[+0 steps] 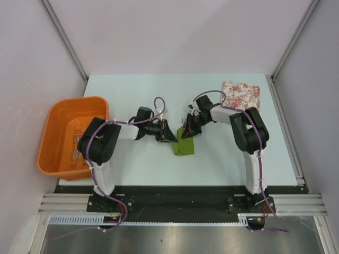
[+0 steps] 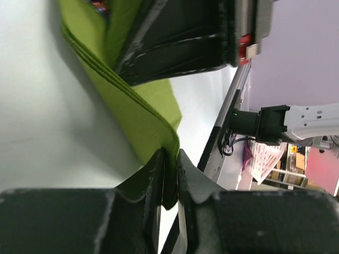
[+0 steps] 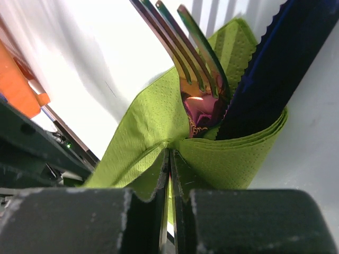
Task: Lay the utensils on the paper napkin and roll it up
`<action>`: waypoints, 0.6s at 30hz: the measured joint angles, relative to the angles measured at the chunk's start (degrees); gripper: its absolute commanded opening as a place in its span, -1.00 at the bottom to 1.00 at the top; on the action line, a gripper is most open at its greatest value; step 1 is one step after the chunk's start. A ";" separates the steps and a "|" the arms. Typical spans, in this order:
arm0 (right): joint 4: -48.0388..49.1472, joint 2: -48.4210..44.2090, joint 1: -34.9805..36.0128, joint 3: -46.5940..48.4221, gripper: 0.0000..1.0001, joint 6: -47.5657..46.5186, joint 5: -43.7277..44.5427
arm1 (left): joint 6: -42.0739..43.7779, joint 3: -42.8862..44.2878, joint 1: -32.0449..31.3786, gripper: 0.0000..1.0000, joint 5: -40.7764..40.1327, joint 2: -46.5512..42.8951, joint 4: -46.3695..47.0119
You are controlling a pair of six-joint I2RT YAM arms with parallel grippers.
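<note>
The olive-green paper napkin point(image 1: 184, 147) lies mid-table, folded around the utensils. A fork point(image 3: 185, 58), a dark serrated knife point(image 3: 275, 69) and a purple spoon bowl point(image 3: 204, 111) stick out of the napkin's point(image 3: 153, 121) fold; their handles are hidden inside. Only the fork tips point(image 1: 183, 123) show from above. My right gripper point(image 3: 170, 153) is shut on a pinched fold of the napkin just below the utensils. My left gripper point(image 2: 169, 164) is closing on a lower edge of the napkin point(image 2: 127, 111). From above, the left gripper point(image 1: 170, 138) and the right gripper point(image 1: 186, 133) sit close together at the napkin's far end.
An orange basket point(image 1: 71, 135) stands at the table's left edge. A pink-and-white floral pad point(image 1: 241, 95) lies at the far right corner. The right gripper's dark body point(image 2: 185, 37) fills the top of the left wrist view.
</note>
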 measured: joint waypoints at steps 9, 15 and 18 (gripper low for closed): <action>-0.20 0.11 0.00 0.13 -0.85 0.00 0.00 | -2.84 2.73 -4.74 -0.62 -3.48 1.79 1.09; -0.20 0.11 0.00 0.15 -0.85 0.22 0.02 | -1.20 6.56 -6.01 -0.67 -7.82 5.35 -3.32; -0.20 0.11 -0.02 0.13 -0.85 0.26 0.04 | 1.68 9.25 -6.32 -0.72 -10.93 7.13 -8.39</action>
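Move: Just to the right of the left hand, which already has the napkin's loose flap between its fingers, lies the middle of the napkin roll: about 5 cm right, 1 cm farther out and 4 cm below. The fork's tines stick out some 10 cm ahead of that hand, 4 cm right and 5 cm below it; the knife blade lies level with them, 3 cm farther right. From the right hand, the roll's middle is about 2 cm back, level sideways and in height. Carrying the pinched flap about 3 cm to the right, nearly level, the left hand then sinks some 4 cm and eases slightly forward, down to the roll close beside the right fingers. Its fingertips tip about 10 degrees more steeply down and keep their pinch; the right hand stays put, its nearly shut tips still holding the roll's edge. ##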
